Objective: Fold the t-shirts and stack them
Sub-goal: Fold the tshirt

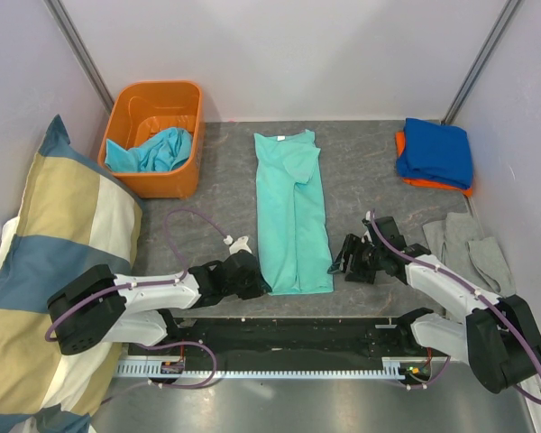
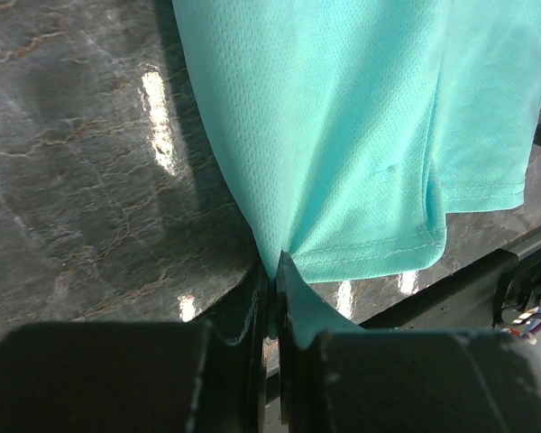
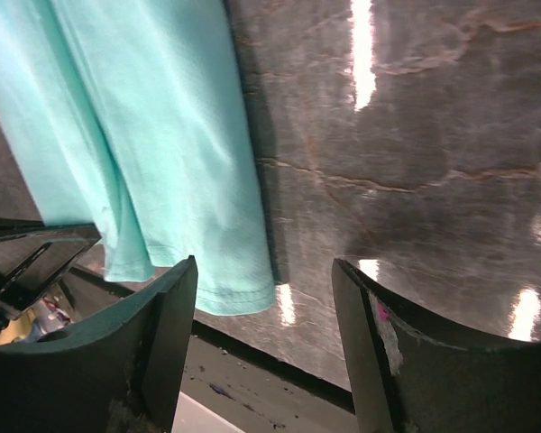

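Observation:
A mint-teal t-shirt (image 1: 292, 209) lies folded into a long strip down the middle of the table, hem toward me. My left gripper (image 1: 260, 285) is shut on its near left hem corner (image 2: 272, 262); in the left wrist view the cloth is pinched between the two black fingers. My right gripper (image 1: 340, 262) stands open just right of the near right hem corner (image 3: 239, 293), with the corner showing between its fingers. A turquoise t-shirt (image 1: 153, 152) lies crumpled in the orange bin (image 1: 191, 171). A folded royal blue t-shirt (image 1: 435, 151) rests on an orange one (image 1: 444, 186) at the back right.
A big blue-and-cream striped pillow (image 1: 59, 262) fills the left side. A grey cloth (image 1: 469, 245) lies at the right, beside my right arm. The table's near edge (image 3: 279, 356) runs just under both grippers. White walls close off the back and sides.

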Controlling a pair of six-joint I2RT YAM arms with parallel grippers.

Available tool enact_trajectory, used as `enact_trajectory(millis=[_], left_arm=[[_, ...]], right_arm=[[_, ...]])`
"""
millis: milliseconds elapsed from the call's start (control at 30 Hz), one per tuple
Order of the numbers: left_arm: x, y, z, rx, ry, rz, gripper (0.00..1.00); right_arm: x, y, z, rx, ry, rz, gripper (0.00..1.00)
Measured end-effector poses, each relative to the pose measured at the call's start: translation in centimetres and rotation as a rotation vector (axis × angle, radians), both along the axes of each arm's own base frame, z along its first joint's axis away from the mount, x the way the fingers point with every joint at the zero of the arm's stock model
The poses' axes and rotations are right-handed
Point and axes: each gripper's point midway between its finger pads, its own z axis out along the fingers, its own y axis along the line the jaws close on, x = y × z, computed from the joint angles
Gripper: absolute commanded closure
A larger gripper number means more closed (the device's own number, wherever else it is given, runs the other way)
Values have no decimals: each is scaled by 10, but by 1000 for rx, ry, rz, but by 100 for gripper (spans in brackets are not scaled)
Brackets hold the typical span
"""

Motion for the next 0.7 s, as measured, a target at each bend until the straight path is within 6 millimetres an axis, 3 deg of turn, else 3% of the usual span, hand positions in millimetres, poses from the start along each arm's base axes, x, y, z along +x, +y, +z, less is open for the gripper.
enact_trajectory(millis=[233,467,567,667,700], left_arm=[[0,-1,0,1,2,-1,90],[0,-2,0,1,3,-2,91],[0,-2,0,1,3,-2,91],[0,-2,0,1,4,-3,91],[1,-2,0,1,4,-2,91]], right_arm=[[-4,17,5,39,-16,47,33],[-14,22,-7,52,20,43,38],[-13,27,-8,64,15,52,46],[-12,30,-11,73,15,54,65],[-12,29,-13,70,16,53,77]])
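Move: The t-shirt's near right hem corner lies about 3 cm to the right hand's left, some 3 cm back towards the base and roughly 3 cm below its open fingers. The near left corner, already pinched in the left gripper, is about 16 cm to the right hand's left and 3 cm back. The middle of the t-shirt strip is some 11 cm left and 13 cm ahead. From the left hand, the right hem corner is about 13 cm to its right, level fore and aft. The right hand slides some 3 cm to its left over the edge of the t-shirt strip, rising a touch at first and then easing back and sinking nearly 2 cm, so that its two fingers straddle the near right hem corner. Late in this it starts closing, the gap narrowing by about a third without shutting yet, while the left hand stays in place and keeps its pinch on the near left corner. ##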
